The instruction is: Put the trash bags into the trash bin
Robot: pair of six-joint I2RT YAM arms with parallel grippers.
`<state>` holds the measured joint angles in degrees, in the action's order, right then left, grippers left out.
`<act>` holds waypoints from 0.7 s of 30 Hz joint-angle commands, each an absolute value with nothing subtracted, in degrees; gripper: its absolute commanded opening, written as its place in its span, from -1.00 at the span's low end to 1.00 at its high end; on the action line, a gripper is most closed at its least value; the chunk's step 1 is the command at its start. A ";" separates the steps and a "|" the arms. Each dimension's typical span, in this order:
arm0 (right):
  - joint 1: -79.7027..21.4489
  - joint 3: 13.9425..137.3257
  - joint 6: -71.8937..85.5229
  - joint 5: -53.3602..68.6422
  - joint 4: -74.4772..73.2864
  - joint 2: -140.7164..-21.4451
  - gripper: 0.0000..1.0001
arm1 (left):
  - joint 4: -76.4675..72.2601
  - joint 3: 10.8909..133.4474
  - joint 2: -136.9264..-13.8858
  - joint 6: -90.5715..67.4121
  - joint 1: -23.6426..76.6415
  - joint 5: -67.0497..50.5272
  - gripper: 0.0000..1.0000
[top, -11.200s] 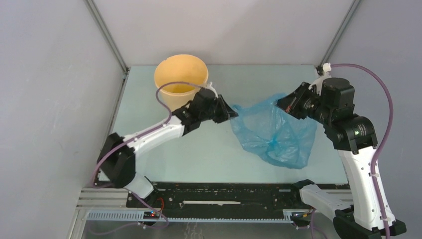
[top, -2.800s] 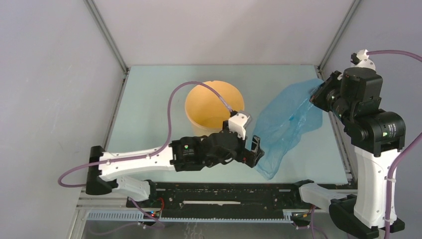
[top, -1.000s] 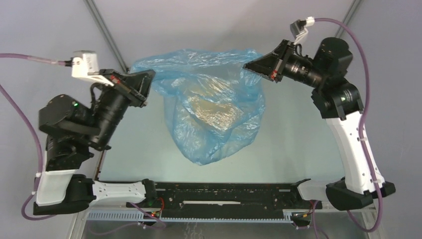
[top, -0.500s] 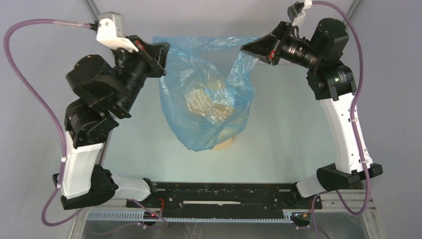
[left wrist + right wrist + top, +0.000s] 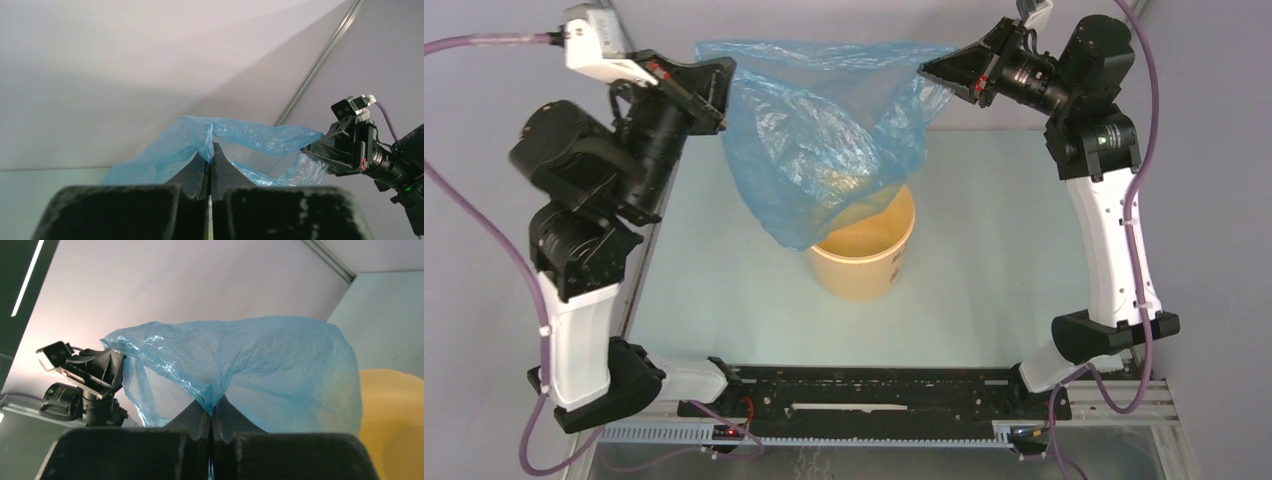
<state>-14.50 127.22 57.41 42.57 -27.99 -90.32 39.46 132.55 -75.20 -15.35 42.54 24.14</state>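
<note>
The light-blue translucent trash bag [image 5: 819,140] hangs stretched high between both arms, its mouth spread wide. My left gripper [image 5: 721,88] is shut on the bag's left rim [image 5: 212,132], my right gripper [image 5: 927,73] shut on the right rim [image 5: 212,400]. The bag's lower tip [image 5: 792,240] dangles just over the left rim of the pale yellow trash bin [image 5: 864,262], which stands upright mid-table. The bag [image 5: 260,365] covers much of the bin's opening; the bin [image 5: 395,425] shows at the right of the right wrist view.
The pale green table [image 5: 1004,280] lies below, walled by grey panels with metal corner struts [image 5: 636,60]. Both arms are raised high at the back. The black rail [image 5: 874,395] runs along the near edge.
Both grippers rose and spread slightly with the bag. The bag's bottom lifted off the bin, which now shows in front, mostly uncovered.
</note>
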 commanded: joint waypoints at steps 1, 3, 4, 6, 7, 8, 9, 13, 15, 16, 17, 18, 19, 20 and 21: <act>-13.00 123.75 57.78 43.88 -26.82 -89.49 -1.00 | 39.11 126.86 -75.75 -20.18 38.43 16.15 -1.00; -12.88 122.03 56.82 43.93 -27.03 -88.63 -1.00 | 38.88 124.43 -75.60 -21.95 37.23 14.13 -1.00; -12.79 121.62 56.40 43.87 -27.63 -88.25 -1.00 | 38.85 123.22 -75.59 -23.14 36.95 13.14 -1.00; -12.41 121.09 54.90 43.90 -28.89 -87.38 -1.00 | 38.28 121.68 -75.86 -24.57 36.83 11.24 -1.00; -12.28 121.01 53.99 43.63 -29.86 -86.90 -1.00 | 37.86 121.04 -76.11 -25.19 36.82 9.97 -0.99; -12.04 120.96 53.03 43.16 -30.98 -86.08 -1.00 | 37.47 120.65 -76.38 -25.75 36.82 8.70 -1.00; -11.60 120.79 52.39 42.83 -32.05 -85.47 -1.00 | 37.17 120.51 -76.86 -26.41 36.83 6.74 -1.00; -9.32 119.69 52.42 43.57 -33.32 -83.14 -1.00 | 35.92 120.34 -78.48 -30.04 36.85 1.83 -0.99; -8.39 118.74 53.21 44.93 -33.39 -82.28 -1.00 | 35.12 120.04 -78.51 -31.33 37.35 0.81 -1.00; -8.13 118.15 53.28 45.48 -33.72 -81.87 -1.00 | 34.92 120.09 -78.52 -31.62 37.76 0.72 -1.00; -7.91 117.51 53.22 45.74 -34.34 -81.57 -1.00 | 34.90 120.24 -78.45 -31.78 38.11 0.64 -1.00; -7.83 116.55 53.18 45.97 -34.90 -81.15 -1.00 | 34.96 120.21 -78.13 -32.19 38.26 0.54 -0.99; -7.75 115.31 53.36 46.40 -35.23 -80.70 -1.00 | 35.13 120.07 -77.71 -32.66 38.46 0.60 -1.00; -7.71 113.99 53.55 46.81 -35.24 -80.28 -1.00 | 35.15 119.61 -77.18 -33.10 38.57 0.69 -0.99; -7.73 112.42 53.69 47.27 -35.16 -79.78 -1.00 | 35.23 119.20 -76.51 -33.47 38.79 0.93 -0.99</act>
<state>-7.86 116.29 54.08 44.16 -33.76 -81.23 37.47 120.40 -79.00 -30.35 38.09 2.98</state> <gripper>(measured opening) 0.006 0.005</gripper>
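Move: The trash bin, which the bag is meant for, stands about 4 cm back from the left hand, some 14 cm to its right and roughly 42 cm below. From the right hand, the bin is about 11 cm back, 9 cm left and 37 cm below. The stretched trash bag hangs between the hands, its middle roughly 10 cm right of the left hand, 2 cm farther out and 12 cm lower. Both hands keep their pinch on the mouth of the blue bag and swing it forward and down. The left hand then carries on to the right, about 10 cm in all and 8 cm lower, turning some 20 degrees clockwise and tipping down. The right hand dips about 5 cm, then draws back and to the right, rising slightly. ##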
